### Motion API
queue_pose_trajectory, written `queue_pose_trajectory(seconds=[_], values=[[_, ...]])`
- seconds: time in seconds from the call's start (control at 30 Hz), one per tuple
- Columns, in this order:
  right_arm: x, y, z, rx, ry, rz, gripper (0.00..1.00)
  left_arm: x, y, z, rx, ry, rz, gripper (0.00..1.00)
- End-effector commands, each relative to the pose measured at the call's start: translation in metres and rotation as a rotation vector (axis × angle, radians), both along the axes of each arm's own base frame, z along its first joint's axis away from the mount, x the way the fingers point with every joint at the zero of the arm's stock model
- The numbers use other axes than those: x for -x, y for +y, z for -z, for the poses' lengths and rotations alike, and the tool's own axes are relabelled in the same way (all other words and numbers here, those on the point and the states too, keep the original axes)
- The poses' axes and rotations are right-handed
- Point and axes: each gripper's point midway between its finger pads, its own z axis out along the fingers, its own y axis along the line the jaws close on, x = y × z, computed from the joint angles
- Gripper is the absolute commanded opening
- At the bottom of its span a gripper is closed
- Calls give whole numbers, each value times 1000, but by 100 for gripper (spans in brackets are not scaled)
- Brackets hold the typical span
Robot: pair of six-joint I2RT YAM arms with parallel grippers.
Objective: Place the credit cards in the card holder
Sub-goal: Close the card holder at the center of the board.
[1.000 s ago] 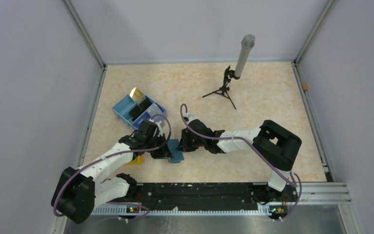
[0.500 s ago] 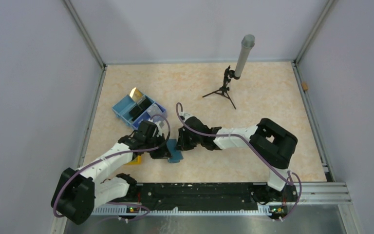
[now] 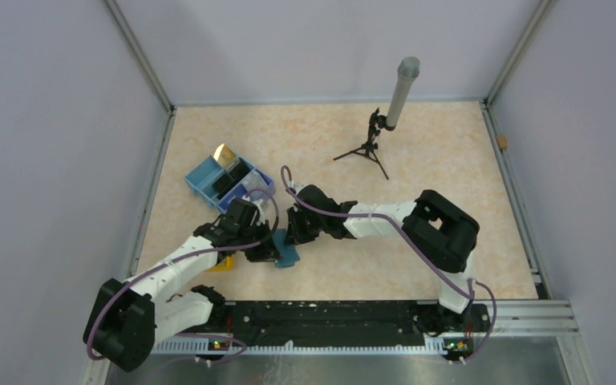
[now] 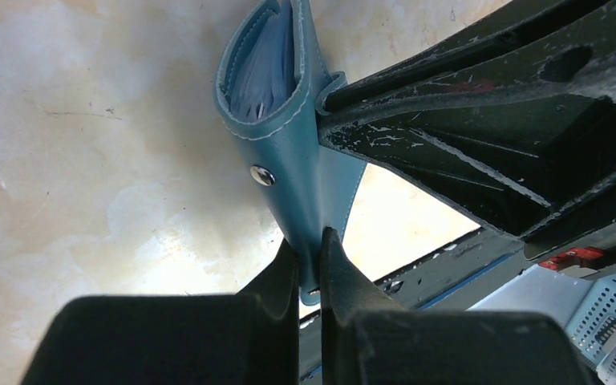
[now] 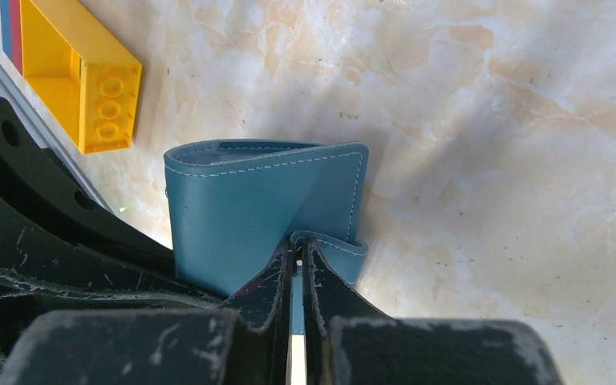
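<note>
The teal card holder (image 3: 287, 252) stands on edge between both grippers, folded with its snap stud facing out. My left gripper (image 4: 311, 255) is shut on one edge of the card holder (image 4: 289, 152); its pale lining (image 4: 263, 68) shows in the open top. My right gripper (image 5: 298, 250) is shut on the clasp tab (image 5: 335, 245) of the card holder (image 5: 249, 208). The credit cards sit in the blue tray (image 3: 202, 178): a gold one (image 3: 224, 154) stands tilted, with a black one (image 3: 237, 176) and a pale one (image 3: 253, 186) beside it.
A yellow studded block (image 3: 222, 263) lies just left of the holder, under my left arm, and shows as the yellow block (image 5: 80, 72) in the right wrist view. A small black tripod (image 3: 366, 148) carrying a grey tube (image 3: 401, 92) stands at the back.
My right arm has swung left and slightly away, taking the clasp tab with it. The holder has shifted a little left. The left gripper has barely moved.
</note>
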Motion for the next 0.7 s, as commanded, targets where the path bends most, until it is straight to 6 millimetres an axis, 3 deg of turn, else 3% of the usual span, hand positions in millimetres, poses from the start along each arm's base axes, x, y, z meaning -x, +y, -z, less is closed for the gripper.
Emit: queue_pose_trajectory(seconds=[0.0, 0.13, 0.27, 0.4, 0.53, 0.67], values=[[21, 54, -14, -163, -22, -106, 0, 17, -10, 11, 22, 24, 114, 0], [14, 38, -21, -109, -60, -58, 0, 12, -1, 17, -37, 27, 57, 0], [10, 17, -42, -88, -103, -12, 0, 0, 7, 22, -75, -3, -13, 0], [9, -14, -58, -56, -135, 48, 17, -16, 6, 22, -59, -39, -59, 1], [6, -51, -68, -12, -159, 119, 33, -27, 3, 27, -52, -61, -71, 12], [-3, -94, -68, 25, -162, 217, 47, -35, 9, 29, -80, -81, -93, 43]])
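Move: The card holder is still pinched by both hands: its middle lies about 2 cm ahead and 2 cm right of the left hand. From the right hand, on its strap, the middle is some 2 cm back and 1 cm left, about level. From the left hand, the blue box stands roughly 18 cm ahead and 11 cm left, the yellow tray about 16 cm left and level with it. The right hand lets go of the strap, rising about 6 cm and rightwards; the left opens, shifting forward. ##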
